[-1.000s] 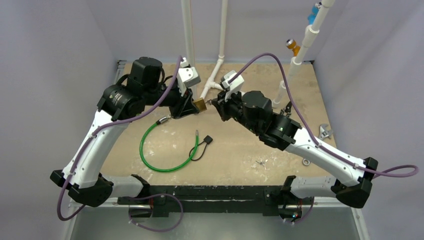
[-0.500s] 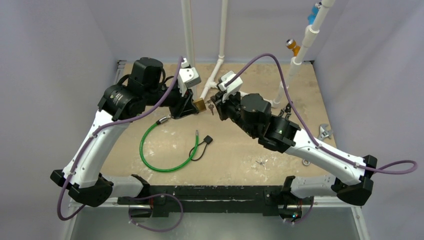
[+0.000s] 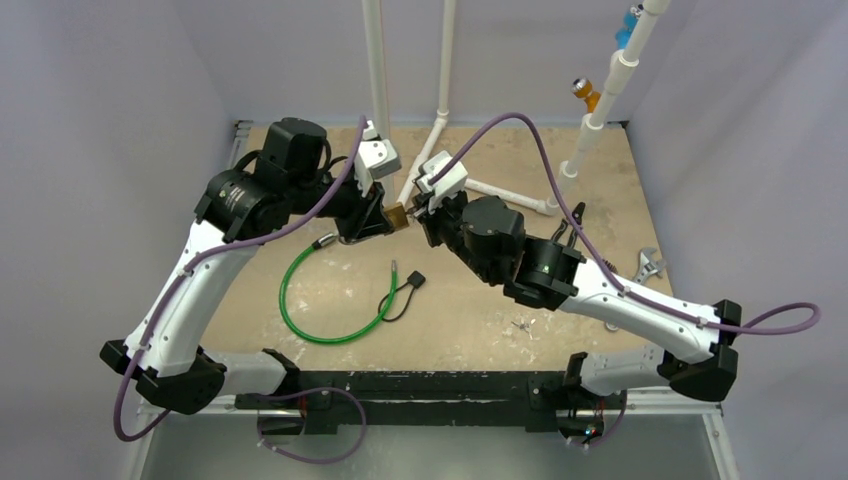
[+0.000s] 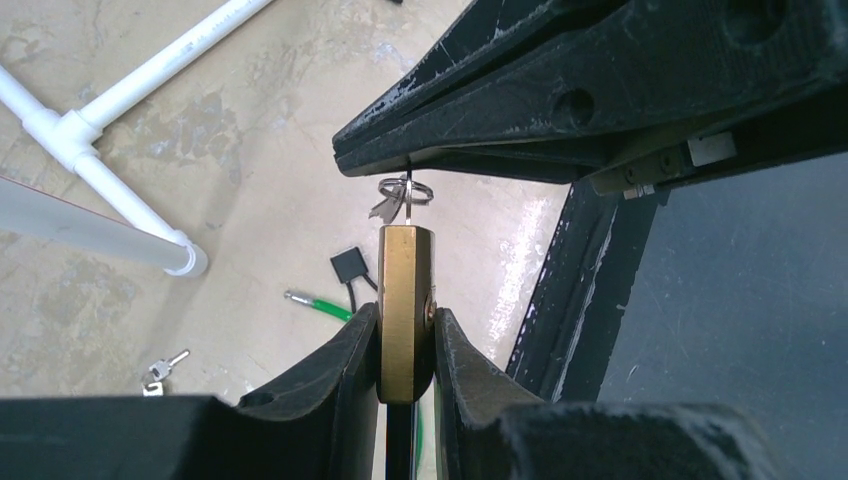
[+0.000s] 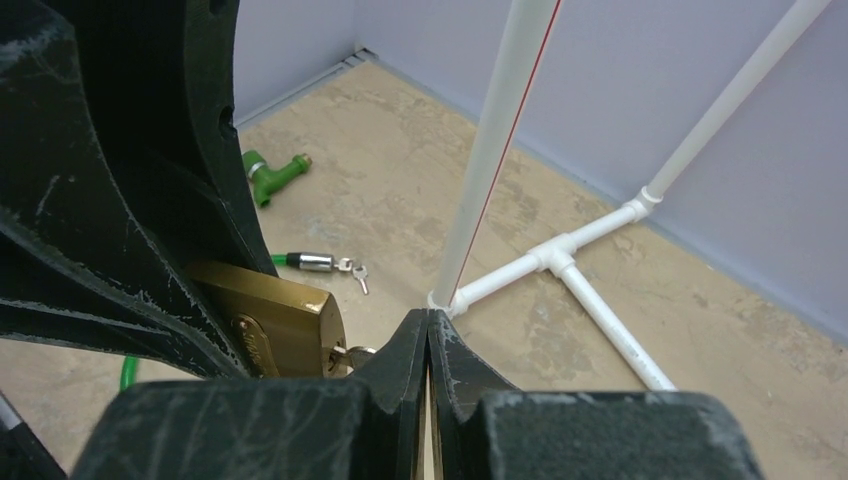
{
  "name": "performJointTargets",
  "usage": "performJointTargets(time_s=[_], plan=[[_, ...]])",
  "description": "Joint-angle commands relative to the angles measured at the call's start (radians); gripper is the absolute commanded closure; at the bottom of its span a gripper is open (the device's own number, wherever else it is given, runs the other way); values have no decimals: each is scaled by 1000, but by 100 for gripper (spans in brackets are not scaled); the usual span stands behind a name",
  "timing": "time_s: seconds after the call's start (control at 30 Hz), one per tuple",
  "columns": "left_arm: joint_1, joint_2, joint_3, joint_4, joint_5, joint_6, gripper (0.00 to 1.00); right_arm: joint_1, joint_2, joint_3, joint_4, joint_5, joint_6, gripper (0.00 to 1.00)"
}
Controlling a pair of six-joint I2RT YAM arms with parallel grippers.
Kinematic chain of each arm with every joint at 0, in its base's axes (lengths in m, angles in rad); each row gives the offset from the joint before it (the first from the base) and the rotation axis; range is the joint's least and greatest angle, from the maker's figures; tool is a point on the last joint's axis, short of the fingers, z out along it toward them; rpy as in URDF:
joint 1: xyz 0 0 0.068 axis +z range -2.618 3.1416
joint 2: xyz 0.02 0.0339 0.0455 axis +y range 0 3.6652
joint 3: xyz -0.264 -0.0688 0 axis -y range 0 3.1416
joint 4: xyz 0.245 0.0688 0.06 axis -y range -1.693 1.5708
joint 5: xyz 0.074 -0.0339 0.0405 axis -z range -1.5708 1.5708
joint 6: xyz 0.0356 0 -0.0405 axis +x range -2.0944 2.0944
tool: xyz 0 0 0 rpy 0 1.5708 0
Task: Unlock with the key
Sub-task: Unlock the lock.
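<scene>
A brass padlock (image 3: 398, 213) hangs above the table's far middle, clamped by its flat sides in my left gripper (image 4: 405, 315), which is shut on it. The padlock (image 4: 404, 290) points its keyhole end at my right gripper (image 3: 416, 207). In the right wrist view, my right gripper (image 5: 428, 318) is shut on a small silver key (image 5: 349, 353). The key's blade meets the keyhole face of the padlock (image 5: 275, 318). From the left wrist, the key (image 4: 386, 207) and its ring (image 4: 406, 188) show just under the right fingers (image 4: 600, 90).
A green cable loop (image 3: 330, 305) and a black tag on a cord (image 3: 414, 280) lie on the table below the grippers. Spare keys (image 3: 520, 323) lie front right and a wrench (image 3: 650, 265) at the right edge. White pipes (image 3: 443, 120) rise behind.
My right arm has swung left, carrying the key from a short gap up against the padlock's keyhole end. The left gripper and padlock have shifted only slightly.
</scene>
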State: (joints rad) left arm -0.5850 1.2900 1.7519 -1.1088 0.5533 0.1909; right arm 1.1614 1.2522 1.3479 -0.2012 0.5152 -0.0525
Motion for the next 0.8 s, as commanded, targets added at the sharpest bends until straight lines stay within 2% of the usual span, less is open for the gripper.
performJointTargets(time_s=[0.0, 0.17, 0.3, 0.37, 0.43, 0.53, 0.6, 0.67, 0.77], plan=[[-5, -7, 52, 159, 6, -53, 100, 46, 22, 19, 93, -90, 118, 100], [-4, 9, 60, 180, 5, -76, 100, 58, 66, 41, 127, -179, 174, 100], [1, 0, 71, 159, 35, -23, 100, 51, 38, 29, 83, -158, 162, 100], [3, -5, 75, 129, 84, 25, 100, 22, -11, 13, 65, -158, 121, 93], [4, -19, 68, 107, 125, 66, 100, -48, -69, 4, 37, -224, 110, 83], [3, -42, 58, 76, 200, 132, 100, -192, -169, -37, 33, -397, 125, 61], [4, -46, 64, 50, 240, 163, 100, -249, -223, -70, 41, -523, 118, 51], [3, -46, 73, 19, 272, 185, 100, -280, -262, -88, 41, -623, 102, 44], [2, -52, 71, -1, 296, 211, 100, -310, -275, -79, 11, -738, 92, 43]])
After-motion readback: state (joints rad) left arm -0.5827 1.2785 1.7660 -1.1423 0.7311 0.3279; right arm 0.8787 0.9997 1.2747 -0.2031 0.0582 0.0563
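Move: In the left hand's grip, the padlock has its middle about 4 cm to the right hand's left, 1 cm back and some 2 cm above it, the key already in. From the left hand, that key lies roughly 5 cm right, 2 cm ahead and 3 cm lower. The upright white pipe stands at the right hand's height, some 15 cm ahead and 7 cm left of it; the black cable lock is about 35 cm below, 2 cm ahead and 1 cm left. Pressing the key towards the padlock, the right hand, still shut on the key head, first goes about 2 cm left and down, while the left hand gives way some 1 cm the same way. The right fingers then open past halfway, release the key and swing away right and up by roughly 10 cm; the left keeps its grip, drawing back 2 cm while rising and turning clockwise. ##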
